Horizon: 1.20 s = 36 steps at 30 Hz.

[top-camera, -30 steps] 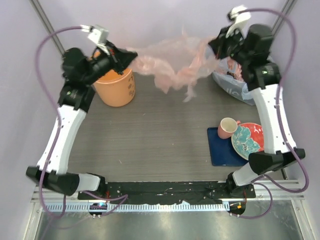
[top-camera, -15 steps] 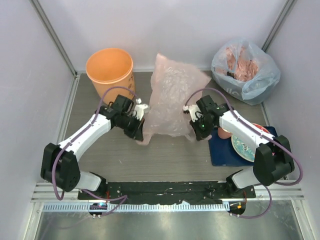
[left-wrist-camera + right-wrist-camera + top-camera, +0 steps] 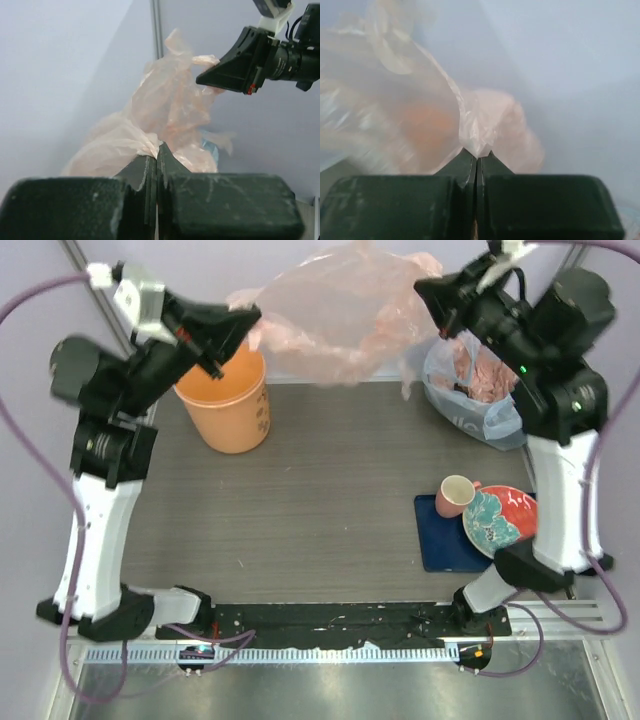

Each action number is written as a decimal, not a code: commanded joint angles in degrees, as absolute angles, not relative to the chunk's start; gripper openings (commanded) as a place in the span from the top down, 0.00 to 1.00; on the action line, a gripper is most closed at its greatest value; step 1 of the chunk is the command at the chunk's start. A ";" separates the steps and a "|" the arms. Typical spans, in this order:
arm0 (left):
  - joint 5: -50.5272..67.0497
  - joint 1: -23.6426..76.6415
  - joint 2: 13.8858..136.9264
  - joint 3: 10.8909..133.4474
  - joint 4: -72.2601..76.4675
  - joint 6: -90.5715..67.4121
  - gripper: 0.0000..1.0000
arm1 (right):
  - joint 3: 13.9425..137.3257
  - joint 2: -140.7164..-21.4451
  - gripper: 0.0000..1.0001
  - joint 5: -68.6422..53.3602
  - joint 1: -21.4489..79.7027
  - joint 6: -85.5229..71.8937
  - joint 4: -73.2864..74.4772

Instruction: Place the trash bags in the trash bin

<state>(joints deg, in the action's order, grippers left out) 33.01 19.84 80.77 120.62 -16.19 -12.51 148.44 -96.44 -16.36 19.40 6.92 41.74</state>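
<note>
The pale-pink trash bag (image 3: 340, 320) hangs stretched in the air at the back of the table, held between both grippers. My left gripper (image 3: 250, 318) is shut on its left edge, high above the orange trash bin (image 3: 232, 405). My right gripper (image 3: 425, 288) is shut on its right edge, high up. In the left wrist view the bag (image 3: 160, 110) bunches out of the shut left gripper (image 3: 158, 146), with the right gripper (image 3: 200, 79) opposite. In the right wrist view a pinch of the bag (image 3: 480, 125) sits in the shut right gripper (image 3: 478, 156).
A bluish-clear sack (image 3: 475, 390) stuffed with pink plastic stands at the back right, under the right arm. A pink cup (image 3: 456, 495) and a patterned plate (image 3: 500, 518) rest on a blue mat (image 3: 445, 540) at the right. Walls close in on both sides.
Half a second ago both grippers were a little lower, with the bag held in the air between them. Now both arms are raised high and the bag hangs between them, over towards the bin.
</note>
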 commanded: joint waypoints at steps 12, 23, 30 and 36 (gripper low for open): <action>37.86 26.37 79.27 63.71 -59.22 12.74 1.00 | 68.62 -73.40 0.99 -21.30 25.05 18.46 58.17; 40.37 21.45 76.98 102.35 -18.61 -17.65 1.00 | 124.65 -84.53 0.99 -17.85 23.47 4.41 47.12; 36.22 23.37 67.43 95.72 3.95 -15.31 1.00 | 125.20 -81.42 0.99 -20.30 24.08 0.26 33.59; 32.19 26.18 68.08 67.55 -25.71 2.80 1.00 | 77.33 -68.45 0.99 -10.85 24.35 12.37 35.04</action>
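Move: High above the table, both hands already pinch the trash bag by its near edge. Its middle is roughly 10 cm to the left hand's right and 4 cm ahead, about level. From the right hand the middle is 10 cm left and 4 cm back. The trash bin stands some 19 cm ahead of the left hand, 12 cm left and 50 cm below. The blue bag lies about 14 cm ahead of the right hand, 20 cm right and 50 cm below. Flapping the trash bag open in the air, both hands whip down together by about 50 cm, drawing back and tipping the fingers steeply down. They then swing back up nearly to the starting height, fingers levelling again, and start another drop of some 10 cm. Both grippers stay shut on the plastic throughout. ##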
